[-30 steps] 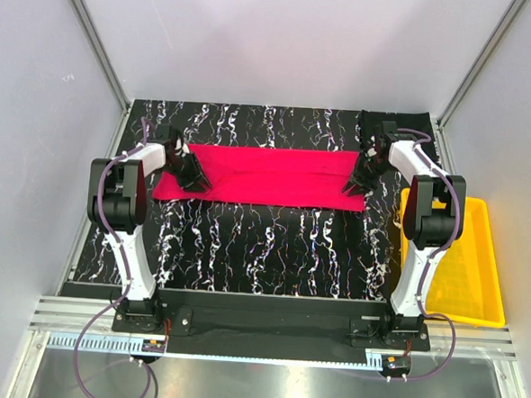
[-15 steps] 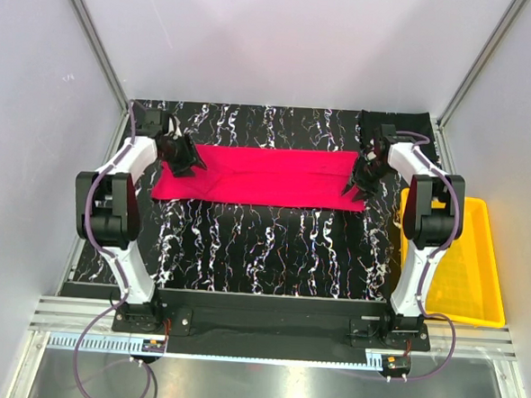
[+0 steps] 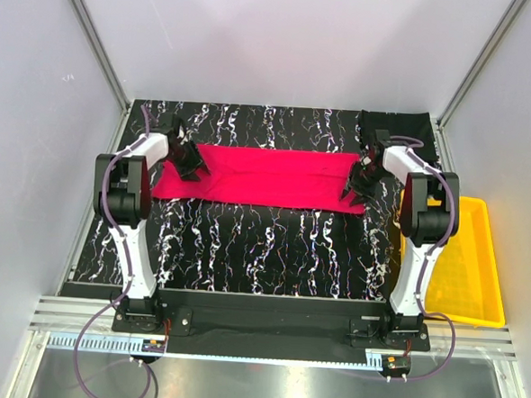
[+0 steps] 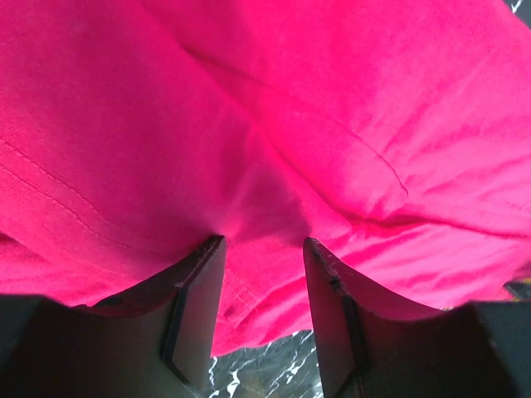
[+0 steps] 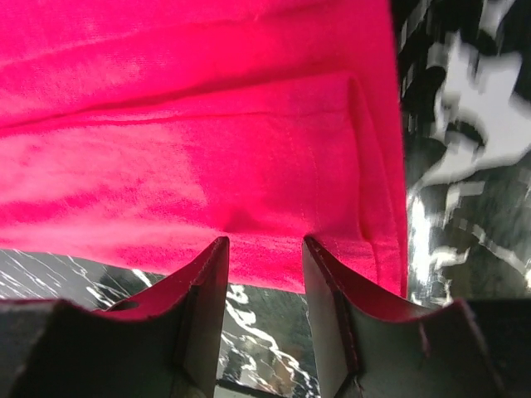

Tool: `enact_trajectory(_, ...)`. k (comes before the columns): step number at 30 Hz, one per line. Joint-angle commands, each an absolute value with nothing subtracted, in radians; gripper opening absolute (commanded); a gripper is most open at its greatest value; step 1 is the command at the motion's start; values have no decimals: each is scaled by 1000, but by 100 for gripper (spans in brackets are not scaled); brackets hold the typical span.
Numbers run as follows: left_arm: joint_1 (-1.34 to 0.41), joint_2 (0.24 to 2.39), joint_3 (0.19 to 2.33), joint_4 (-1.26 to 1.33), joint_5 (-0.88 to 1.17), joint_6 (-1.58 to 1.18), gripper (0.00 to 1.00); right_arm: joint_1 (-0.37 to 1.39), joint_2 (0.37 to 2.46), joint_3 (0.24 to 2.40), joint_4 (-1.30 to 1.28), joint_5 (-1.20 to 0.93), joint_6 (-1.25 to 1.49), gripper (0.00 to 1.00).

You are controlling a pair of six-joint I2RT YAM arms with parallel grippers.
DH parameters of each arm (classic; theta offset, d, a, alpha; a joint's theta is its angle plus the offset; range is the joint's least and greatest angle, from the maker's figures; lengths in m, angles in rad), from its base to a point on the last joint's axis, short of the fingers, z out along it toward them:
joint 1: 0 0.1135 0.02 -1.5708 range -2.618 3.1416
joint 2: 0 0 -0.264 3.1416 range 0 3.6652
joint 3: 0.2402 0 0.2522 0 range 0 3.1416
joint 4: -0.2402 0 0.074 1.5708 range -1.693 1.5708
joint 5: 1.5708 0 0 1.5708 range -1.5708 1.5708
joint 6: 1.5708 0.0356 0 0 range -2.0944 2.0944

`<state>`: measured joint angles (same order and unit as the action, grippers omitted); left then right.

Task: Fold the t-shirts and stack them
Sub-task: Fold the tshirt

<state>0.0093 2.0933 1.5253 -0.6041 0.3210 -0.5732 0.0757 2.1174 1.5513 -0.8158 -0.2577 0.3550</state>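
Observation:
The red t-shirt (image 3: 271, 174) lies folded into a long flat strip across the back half of the table. My left gripper (image 3: 188, 162) is at its left end, and in the left wrist view the left gripper (image 4: 263, 240) is open, tips down on the red cloth (image 4: 290, 108). My right gripper (image 3: 357, 182) is at the strip's right end. The right wrist view shows the right gripper (image 5: 265, 239) open too, tips resting near the red hem (image 5: 207, 124). The black t-shirt (image 3: 416, 123) lies folded flat at the back right corner.
A yellow tray (image 3: 476, 293) stands off the table's right edge, beside the right arm. The black white-veined tabletop (image 3: 263, 244) stretches in front of the red strip. Grey walls and metal frame posts close in the back and sides.
The left arm's elbow swung outward and came back, and its gripper shifted a little toward the back at the strip's left end. The right gripper has barely moved.

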Motion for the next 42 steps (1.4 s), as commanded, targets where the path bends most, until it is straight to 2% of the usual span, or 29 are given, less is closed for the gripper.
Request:
enact_trajectory(1,5,2140,1569,-598,304,-552,49,110,2060,1415,-848,-216,336,48)
enact_trajectory(7,5,2212,1660,-620,368,-480,48,176,1915,1188,-807,-282,389,49)
enact_trajectory(11,-24,2281,1762,-626,455,-416,47,305,1836,1091,-770,-350,462,50)
enact_trajectory(17,-66,2494,2049,-706,549,-383,47,475,1776,996,-647,-400,616,50)
enact_trajectory(24,-94,2712,2411,-660,701,-439,48,672,1839,1046,-548,-420,739,50)
enact_trajectory(32,-133,2718,2319,-313,831,-580,48,903,1976,1187,-462,-485,822,50)
enact_trajectory(42,-138,2770,2410,-201,850,-589,50,957,2150,1451,-414,-574,893,51)
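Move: The t-shirt lies as a long strip across the table just under both hands. Its middle is about 20 cm to the right of the left gripper and level with it. From the right gripper the t-shirt's middle is roughly 30 cm to the left and 5 cm ahead. The black cloth lies some 21 cm ahead of the right gripper and 14 cm to its right; the yellow bin is about 33 cm to its right and 17 cm back. Keep both half-open grippers down with their fingertips on the t-shirt and swing it round clockwise. Slide the right gripper back first, then mostly left towards the front edge, about 24 cm back and 32 cm left in all; take the left gripper forward, then increasingly right, some 15 cm each way, leaning its fingers forward and right. ##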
